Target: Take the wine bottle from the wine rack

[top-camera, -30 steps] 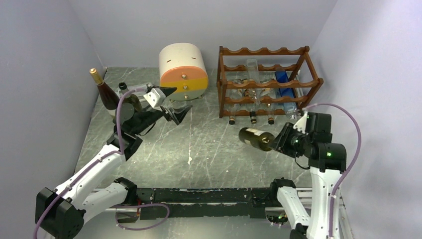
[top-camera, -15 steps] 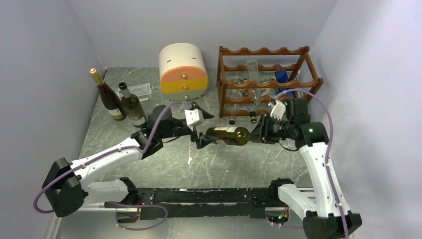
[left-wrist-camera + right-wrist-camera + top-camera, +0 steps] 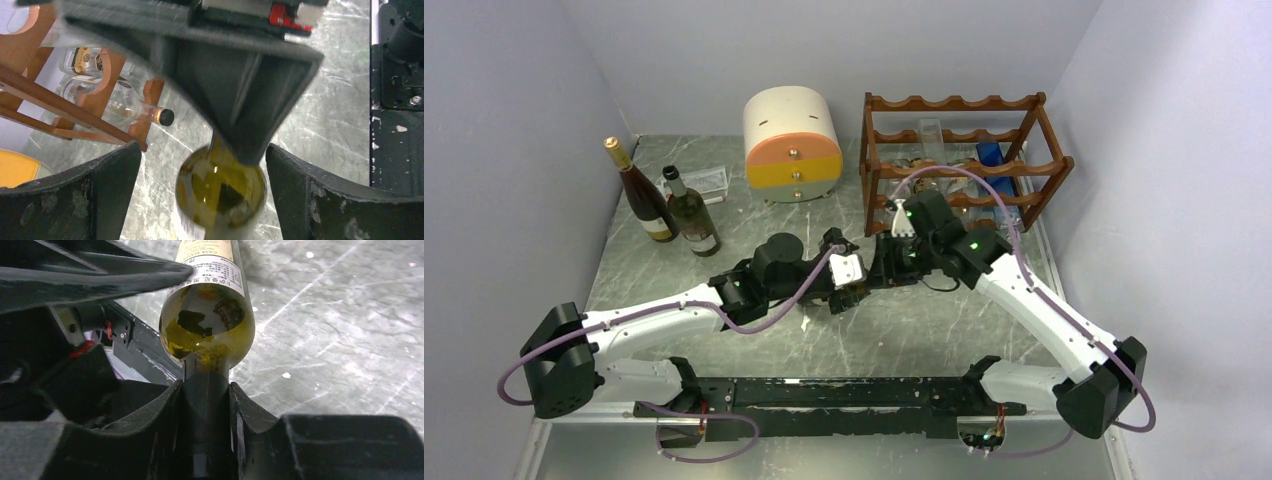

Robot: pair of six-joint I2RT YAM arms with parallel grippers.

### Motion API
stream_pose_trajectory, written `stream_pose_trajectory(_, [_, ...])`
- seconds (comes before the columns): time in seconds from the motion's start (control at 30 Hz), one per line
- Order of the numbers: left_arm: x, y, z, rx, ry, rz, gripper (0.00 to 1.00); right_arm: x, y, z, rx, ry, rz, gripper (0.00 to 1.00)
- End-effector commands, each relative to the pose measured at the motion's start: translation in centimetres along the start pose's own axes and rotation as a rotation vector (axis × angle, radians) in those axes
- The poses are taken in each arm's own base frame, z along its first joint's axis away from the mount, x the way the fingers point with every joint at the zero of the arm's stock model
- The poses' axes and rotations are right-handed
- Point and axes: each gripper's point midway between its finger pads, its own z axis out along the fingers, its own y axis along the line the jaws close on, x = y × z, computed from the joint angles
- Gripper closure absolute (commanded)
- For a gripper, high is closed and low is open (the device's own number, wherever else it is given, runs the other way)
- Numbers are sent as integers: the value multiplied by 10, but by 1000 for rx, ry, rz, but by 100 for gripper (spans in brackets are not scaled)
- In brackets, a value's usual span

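The wine bottle (image 3: 207,325) is olive green glass with a white label, held tilted, neck up, above the table. My right gripper (image 3: 206,390) is shut on its dark neck. In the left wrist view the bottle's shoulder (image 3: 222,192) sits between the wide-apart fingers (image 3: 100,195) of my left gripper (image 3: 202,147), with a gap on each side. From above, both grippers, left (image 3: 849,280) and right (image 3: 882,268), meet at mid-table and hide most of the bottle. The dark reddish-brown wine rack (image 3: 964,165) stands at the back right, behind them.
Clear bottles (image 3: 934,195) lie in the rack's lower tiers, one with a black cap (image 3: 162,116). A cream-and-orange drawer unit (image 3: 792,145) stands at the back centre. Two upright bottles (image 3: 639,195) (image 3: 692,212) and a clear box (image 3: 704,180) stand at the back left.
My right arm has carried the bottle leftward from the right side to mid-table. My left arm has swung in from the back left, and its open jaws now straddle the bottle's body.
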Motion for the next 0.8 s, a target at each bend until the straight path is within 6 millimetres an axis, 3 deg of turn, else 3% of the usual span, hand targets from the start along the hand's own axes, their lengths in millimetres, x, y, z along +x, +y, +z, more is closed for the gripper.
stream_pose_trajectory(0.0, [17,0,5,-10,65,74,2,-49,55,-12,-107,-205,-54,100])
stream_pose_trajectory(0.13, [25,-1,5,0,99,85,3,-49,53,-11,-65,-208,-64,100])
stream_pose_trajectory(0.4, [33,8,4,-50,140,103,2,-47,51,-30,-39,-227,-79,100])
stream_pose_trajectory(0.6, [34,12,6,-66,159,100,17,-43,59,-25,-78,-206,-86,100])
stream_pose_trajectory(0.67, [34,14,6,-70,162,108,29,-43,64,-25,-95,-205,-91,100])
stream_pose_trajectory(0.77, [30,20,3,-107,156,108,56,-43,68,-26,-112,-201,-106,100])
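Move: Just under the left hand's wide-open, right-pointing fingers hangs the wine bottle, its middle some 7 cm below and within about 1 cm of that hand sideways and forward. The right hand still holds it by the neck, so its middle lies roughly 7 cm left, 3 cm ahead and 7 cm below there. From the left hand, the drawer chest stands about 30 cm ahead and 15 cm left, the wine rack about 25 cm ahead and 27 cm right, their middles a little lower. Sinking about 4 cm, with a slight forward drift and its fingers tipping some 10 degrees further down, the left hand straddles the bottle's upper body, then closes partway and pinches the glass just below the shoulder. Keeping its shut grip on the neck, the right hand lifts the bottle about 2 cm and brings it nearly 2 cm left, tilting slightly up, then holds still. ##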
